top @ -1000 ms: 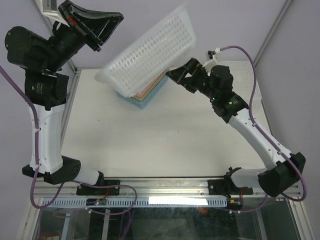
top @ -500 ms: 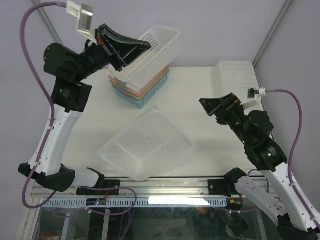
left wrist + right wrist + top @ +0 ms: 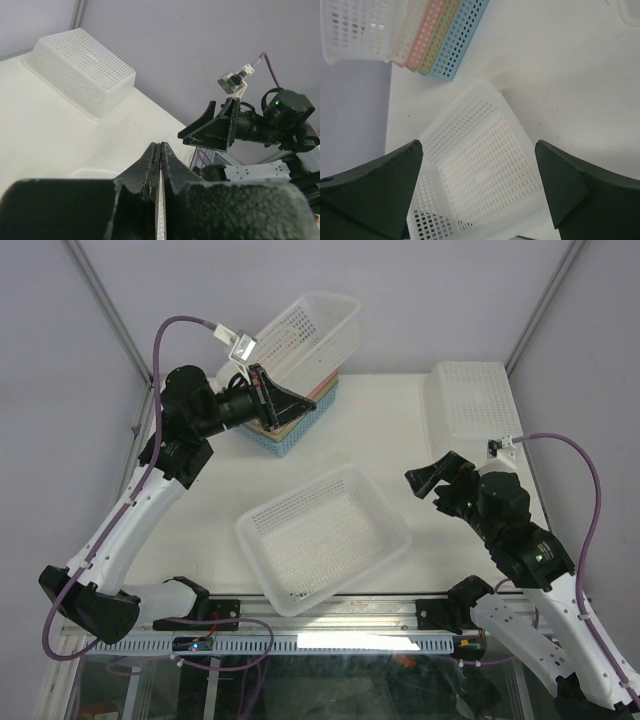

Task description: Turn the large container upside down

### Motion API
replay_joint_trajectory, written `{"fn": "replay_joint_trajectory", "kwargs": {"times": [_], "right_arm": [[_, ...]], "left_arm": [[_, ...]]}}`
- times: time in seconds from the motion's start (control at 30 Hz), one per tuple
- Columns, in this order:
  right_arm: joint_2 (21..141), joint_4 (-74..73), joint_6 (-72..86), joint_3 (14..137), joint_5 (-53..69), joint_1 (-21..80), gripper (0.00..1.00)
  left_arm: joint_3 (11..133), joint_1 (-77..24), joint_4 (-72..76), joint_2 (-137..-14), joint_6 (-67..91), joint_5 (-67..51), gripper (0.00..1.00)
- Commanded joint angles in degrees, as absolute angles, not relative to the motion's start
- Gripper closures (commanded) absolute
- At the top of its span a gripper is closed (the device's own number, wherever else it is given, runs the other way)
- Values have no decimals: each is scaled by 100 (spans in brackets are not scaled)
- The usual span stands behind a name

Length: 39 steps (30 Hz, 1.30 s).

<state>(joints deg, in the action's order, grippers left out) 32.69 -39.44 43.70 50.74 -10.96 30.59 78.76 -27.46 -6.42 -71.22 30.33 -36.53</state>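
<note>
The large container, a white perforated basket, lies flat on the table near the front middle, and its opening looks to face up. In the right wrist view the large container fills the space below and between my right gripper's fingers. My right gripper hangs open to the right of the basket, apart from it, with nothing held. My left gripper is shut and empty at the back left, beside the stack of baskets. In the left wrist view the left gripper shows its jaws pressed together.
A stack of coloured baskets stands at the back left with a tilted white basket on top. An upside-down white basket rests at the back right. The table's front rail runs just past the container's near corner.
The large container went from raised by the back stack to tilted on the front table, and now lies flat. My right arm drew back to the right; my left arm came down toward the stack.
</note>
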Motion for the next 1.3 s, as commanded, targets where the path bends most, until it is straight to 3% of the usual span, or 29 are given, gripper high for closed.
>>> {"fn": "replay_joint_trajectory", "kwargs": {"times": [0.0, 0.47, 0.6, 0.7, 0.83, 0.93, 1.07, 1.27], "right_arm": [[3326, -4235, 3975, 5071, -1226, 3075, 1], [4331, -4490, 3571, 5028, -1304, 3076, 1], [4911, -4641, 3728, 4969, -1447, 3078, 1], [5286, -4579, 3753, 4825, -1309, 3076, 1], [5491, -4403, 3867, 4640, -1202, 3076, 1], [5450, -4319, 3902, 4612, -1203, 3068, 1], [5287, -4368, 3966, 4715, -1340, 3068, 1], [4905, -4609, 4243, 5020, -1767, 3070, 1]], "left_arm": [[7728, -2830, -1023, -6543, 2460, -3367, 94], [6289, -3042, -1485, -6326, 2043, -2811, 89], [6242, -3778, -1775, -6358, 1679, -1522, 88], [6300, -4522, -2116, -6544, 1462, -483, 78], [6162, -5168, -2213, -6834, 1657, -140, 47], [6091, -5781, -2264, -7116, 1776, 256, 31], [5979, -6312, -2284, -7461, 1944, 381, 19], [5790, -6946, -2259, -7664, 2033, 584, 12]]}}
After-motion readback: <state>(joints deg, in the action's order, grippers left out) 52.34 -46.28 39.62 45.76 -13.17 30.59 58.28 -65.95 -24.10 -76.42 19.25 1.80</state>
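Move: The large container lies open side up on the near table, its middle about 12 cm back of my left hand, 1 cm to its right and some 37 cm below. From my right hand it lies about 20 cm to the left, 5 cm back and 21 cm below. The basket stack stands roughly 19 cm ahead of my left hand and 9 cm to its left; the upturned container sits about 25 cm ahead of my right hand and 21 cm to its right. I bring my empty left hand down some 27 cm towards the large container, then also back about 13 cm and to the right, tipping the fingers from level to roughly 45 degrees down and spreading them wide from shut. My right hand, still open, sinks about 15 cm beside the container's right end, tipping down and rolling its left side lower, then eases up slightly. ##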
